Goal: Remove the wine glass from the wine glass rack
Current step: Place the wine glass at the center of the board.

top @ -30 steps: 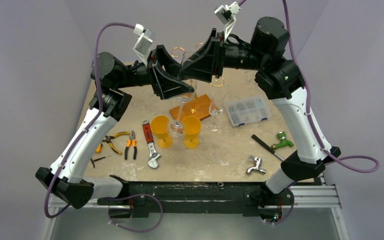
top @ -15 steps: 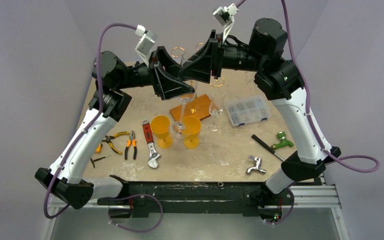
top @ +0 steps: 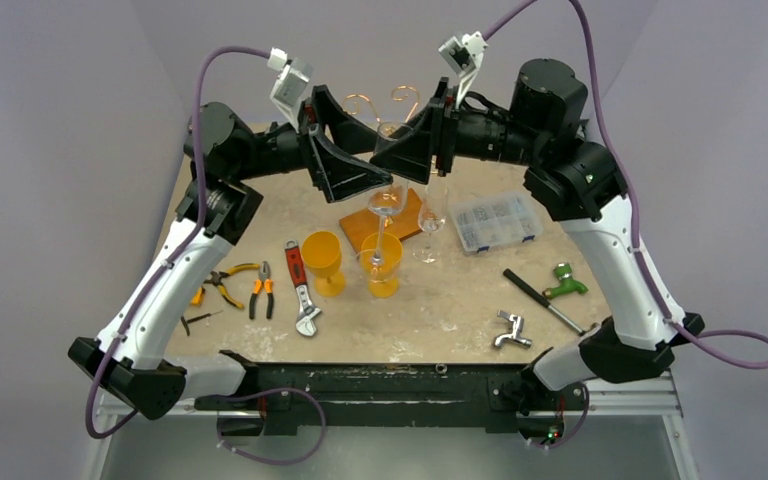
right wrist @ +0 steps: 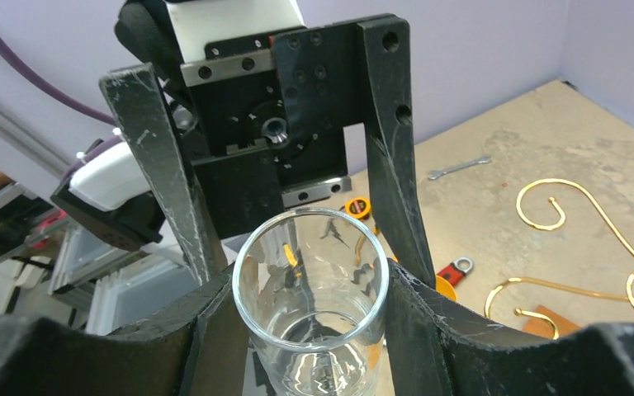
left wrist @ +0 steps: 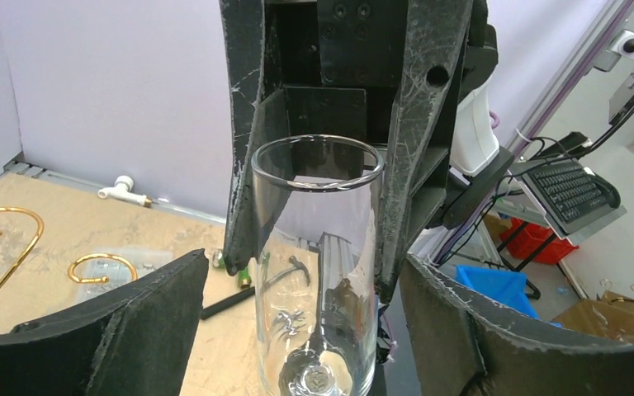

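Note:
The clear wine glass (top: 384,203) hangs upright above the table between both grippers, its foot over a yellow cup (top: 384,268). My right gripper (right wrist: 309,289) is shut on the wine glass (right wrist: 314,338), both pads pressed against the bowl. My left gripper (left wrist: 304,272) is open; its fingers (left wrist: 140,330) stand a gap away on each side of the wine glass (left wrist: 318,247). The wine glass rack shows as golden curls (top: 362,101) and a wooden base (top: 407,208) behind the glass. The wrist views show the same curls (right wrist: 557,202) (left wrist: 4,227).
A second clear glass (top: 430,222) stands by the rack base. Another yellow cup (top: 322,256) is to the left. Pliers (top: 228,284), a red wrench (top: 300,285), a clear parts box (top: 495,220), a green tap (top: 565,280) and a chrome tap (top: 511,330) lie around.
The left gripper's jaws have opened off the glass. The right arm has shifted to the right, carrying the glass slightly right with it.

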Available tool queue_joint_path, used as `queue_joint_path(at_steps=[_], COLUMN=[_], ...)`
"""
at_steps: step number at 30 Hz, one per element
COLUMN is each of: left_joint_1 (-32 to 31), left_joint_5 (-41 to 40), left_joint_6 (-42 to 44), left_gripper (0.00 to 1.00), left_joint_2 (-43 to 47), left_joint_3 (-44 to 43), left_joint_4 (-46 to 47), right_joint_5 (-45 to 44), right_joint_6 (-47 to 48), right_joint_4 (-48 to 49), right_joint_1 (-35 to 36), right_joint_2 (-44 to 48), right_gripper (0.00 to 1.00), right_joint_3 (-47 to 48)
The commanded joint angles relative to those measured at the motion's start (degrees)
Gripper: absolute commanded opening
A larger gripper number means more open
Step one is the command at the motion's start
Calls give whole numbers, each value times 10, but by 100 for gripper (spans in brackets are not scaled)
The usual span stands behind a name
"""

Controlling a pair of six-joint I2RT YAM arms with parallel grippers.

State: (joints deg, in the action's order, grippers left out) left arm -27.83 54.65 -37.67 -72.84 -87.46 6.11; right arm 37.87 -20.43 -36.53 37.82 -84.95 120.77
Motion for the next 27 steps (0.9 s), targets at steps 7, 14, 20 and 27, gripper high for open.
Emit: queue_joint_path(at_steps=[7, 14, 20, 27], left_joint_1=[2, 2, 3, 3], left_joint_5=[-38, -52, -76, -130], left_joint_6=[23, 40, 58, 92], left_gripper=[86, 86, 86, 86], left_joint_2=[24, 37, 49, 67], left_joint_3=[-20, -7, 2, 15], left_joint_4=[3, -2, -15, -35], right_joint_5=[-97, -174, -194, -230], right_joint_6=[36, 60, 79, 94], right_joint_4=[44, 141, 186, 178], right_joint_1=[4, 4, 4, 4], right_joint_2=[124, 224, 277, 301], right_gripper=[0, 0, 0, 0], right_joint_3=[-128, -273, -349, -400])
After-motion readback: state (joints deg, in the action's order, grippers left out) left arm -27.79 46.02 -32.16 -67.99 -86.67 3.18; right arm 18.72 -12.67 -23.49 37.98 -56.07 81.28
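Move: The right gripper already holds the wine glass by its bowl. The open patch of board it heads for is roughly 10 cm to its right, 2 cm ahead and 50 cm below. The near yellow glass stands about 3 cm to its left and 2 cm ahead, some 43 cm down. The standing clear glass is about 6 cm right, 10 ahead and 41 down. From the left gripper that patch lies some 13 cm right, 2 ahead and 49 below. Draw the held glass out from between the left gripper's already open fingers: take the right gripper about 8 cm to the right while sinking 7 cm, drifting slightly back, past the near yellow glass and down towards the free board. Swing it about 20 degrees clockwise, keeping the grip. Ease the empty left gripper some 2 cm left and 2 up, fingers staying open. ##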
